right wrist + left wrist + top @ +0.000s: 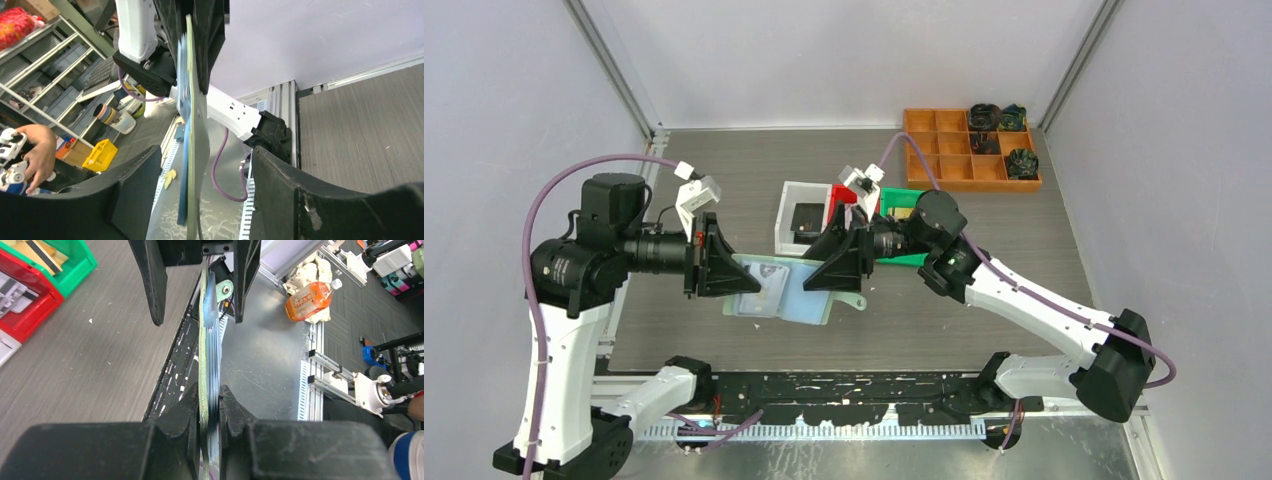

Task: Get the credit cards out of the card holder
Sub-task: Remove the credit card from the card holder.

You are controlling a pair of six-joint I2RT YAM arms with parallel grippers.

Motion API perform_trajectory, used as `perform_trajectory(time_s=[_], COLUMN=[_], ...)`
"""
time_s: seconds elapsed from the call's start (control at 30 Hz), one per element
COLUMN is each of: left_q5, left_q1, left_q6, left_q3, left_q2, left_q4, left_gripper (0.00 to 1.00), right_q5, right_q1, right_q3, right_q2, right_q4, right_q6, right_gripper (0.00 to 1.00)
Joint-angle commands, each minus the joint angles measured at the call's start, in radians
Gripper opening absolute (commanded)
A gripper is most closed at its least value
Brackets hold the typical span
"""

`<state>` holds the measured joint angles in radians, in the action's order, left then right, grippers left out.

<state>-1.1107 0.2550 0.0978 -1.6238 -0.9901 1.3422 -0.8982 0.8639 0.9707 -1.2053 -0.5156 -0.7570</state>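
Note:
The mint-green card holder (809, 295) is held roughly flat above the table between my two grippers. My left gripper (717, 262) is shut on its left end; in the left wrist view the pads (192, 407) pinch the green cover and its layered clear pockets (214, 355). My right gripper (844, 262) stands open around the right end, and in the right wrist view the holder (197, 125) passes between the spread fingers (140, 175) without touching them. A pale credit card (759, 300) shows in a pocket. Other cards lie in the bins: black (807, 218), gold (37, 252), silvery (15, 287).
A white bin (796, 188), a red bin (842, 192) and a green bin (904, 200) stand in a row just behind the grippers. An orange compartment tray (954, 150) with dark items sits at the back right. Enclosure walls close the left, right and back.

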Motion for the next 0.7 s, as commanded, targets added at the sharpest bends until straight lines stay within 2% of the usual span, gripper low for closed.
perform_trajectory(time_s=[0.0,0.17,0.23,0.43,0.57,0.67], left_q5=[-0.068,-0.097,-0.097,-0.1,-0.098,-0.089], left_q1=[0.004,0.003,0.003,0.002,0.001,0.001], left_q6=[0.022,-0.011,-0.018,-0.05,-0.06,-0.062], left_q3=[-0.033,-0.046,-0.049,-0.05,-0.046,-0.038], left_q2=[-0.012,-0.02,-0.025,-0.032,-0.032,-0.03], left_q4=[0.033,0.024,0.022,-0.001,-0.006,-0.013], left_gripper=[0.0,0.0,0.0,0.0,0.0,0.0], right_q5=[0.001,-0.001,0.001,0.031,0.051,0.079], right_q1=[-0.004,0.018,0.035,0.077,0.084,0.09], right_q3=[0.131,0.135,0.125,0.15,0.146,0.13], right_q2=[-0.01,-0.034,-0.028,-0.012,-0.003,-0.003], right_q4=[0.09,0.102,0.113,0.256,0.234,0.173], right_q6=[0.044,0.029,0.043,0.149,0.139,0.105], right_gripper=[0.71,0.52,0.47,0.2,0.06,0.01])
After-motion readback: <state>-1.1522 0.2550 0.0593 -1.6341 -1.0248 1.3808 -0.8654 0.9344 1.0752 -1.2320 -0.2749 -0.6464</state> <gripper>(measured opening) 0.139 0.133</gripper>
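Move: The open card holder, already pinched by the left hand, has its middle about 4 cm left and 2 cm back of the right hand, level with it, its right part between the open fingers. The card in its clear sleeve is some 6 cm left and 2 cm back; the green strap about 6 cm right and 4 cm back. On the table, 36 cm below, the white bin lies roughly 20 cm ahead and 3 cm left. From the left hand the holder's middle is about 3 cm right. The holder's right part, sleeves and cover together, gets pinched by the right hand, whose wide-open fingers straddling it first rise about 2 cm, then sink nearly 3 cm while drawing back and easing left towards the card, closing almost fully. The left hand stays put and keeps its pinch, rolling only some 5 degrees. ##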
